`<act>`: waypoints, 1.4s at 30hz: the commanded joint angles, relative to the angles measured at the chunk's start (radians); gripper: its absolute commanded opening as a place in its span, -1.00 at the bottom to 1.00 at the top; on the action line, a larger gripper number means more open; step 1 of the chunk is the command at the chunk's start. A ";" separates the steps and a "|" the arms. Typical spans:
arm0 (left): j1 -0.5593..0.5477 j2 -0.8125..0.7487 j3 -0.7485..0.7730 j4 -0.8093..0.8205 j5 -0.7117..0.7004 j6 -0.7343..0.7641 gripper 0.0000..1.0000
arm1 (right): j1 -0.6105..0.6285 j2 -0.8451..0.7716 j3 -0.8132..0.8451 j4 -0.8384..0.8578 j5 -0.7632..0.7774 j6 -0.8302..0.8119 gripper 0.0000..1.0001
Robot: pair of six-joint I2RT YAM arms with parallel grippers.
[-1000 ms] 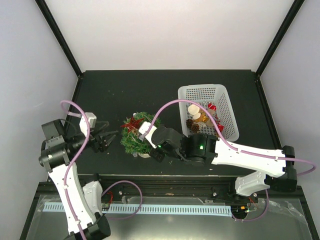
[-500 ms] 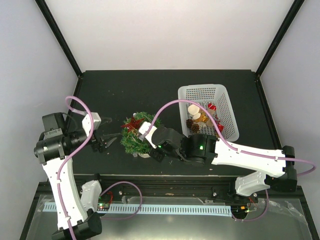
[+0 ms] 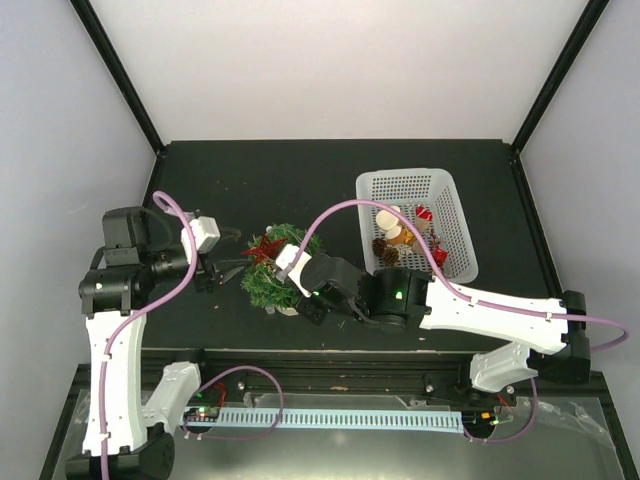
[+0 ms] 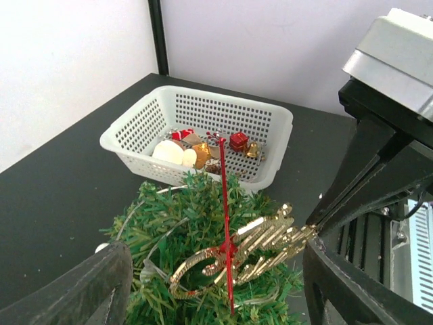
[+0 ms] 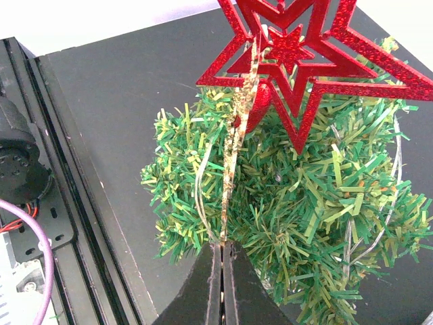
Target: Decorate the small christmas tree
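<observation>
The small christmas tree (image 3: 268,284) stands left of the table's middle, green and bushy, with a red glitter star (image 3: 266,247) on top. My right gripper (image 5: 222,261) is shut on a flat gold glitter ornament (image 4: 267,245), which it holds against the upper branches (image 5: 304,203). In the right wrist view this gold ornament (image 5: 233,152) shows edge-on below the star (image 5: 304,61). My left gripper (image 3: 224,271) is just left of the tree, level with its top. The left gripper (image 4: 216,298) is open and holds nothing, with the tree (image 4: 169,230) and ornament showing between its fingers (image 4: 81,291).
A white mesh basket (image 3: 441,186) of small ornaments (image 3: 400,236) sits to the right of the tree, also seen in the left wrist view as the basket (image 4: 132,128) beyond it. Black frame posts and pale walls enclose the table. A black rail (image 5: 74,203) runs along the near edge.
My left gripper has moved right and slightly up, closer to the tree, and its upper arm has straightened. Its jaws have narrowed a little. The right arm has not moved.
</observation>
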 commanded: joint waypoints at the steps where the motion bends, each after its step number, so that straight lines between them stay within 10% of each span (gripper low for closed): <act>1: -0.079 0.014 -0.019 0.148 -0.085 -0.102 0.36 | -0.003 0.003 0.009 0.026 0.004 0.004 -0.98; 8: -0.158 0.062 -0.029 0.165 -0.153 -0.104 0.08 | -0.003 0.005 0.005 0.025 0.007 0.005 -0.98; 14: -0.172 0.084 -0.021 0.179 -0.165 -0.123 -0.93 | -0.005 0.004 0.005 0.030 0.006 0.004 -0.98; 42: -0.173 0.058 0.204 0.035 -0.179 -0.099 -0.97 | -0.005 -0.189 -0.158 0.096 -0.101 0.063 -0.98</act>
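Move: The red star sits at the tree's upper left edge, about 3 cm ahead of the open left hand, 4 cm to its right and 2 cm below. From the left hand, the tree's middle is roughly 2 cm ahead, 10 cm right and 8 cm down, and the gold ornament, in the right fingers, is level, 9 cm right and 4 cm down. From the right hand, the star is about 6 cm ahead, 8 cm left and 3 cm higher. The left fingers shut on the star's near edge and pinch it, after easing about 3 cm forward and slightly down and right; then they lift it some 6 cm with a small drift back, the fingertips tipping up a little. The right hand keeps its grip on the gold ornament, holds still, then sinks slightly and draws back and right a couple of centimetres. ##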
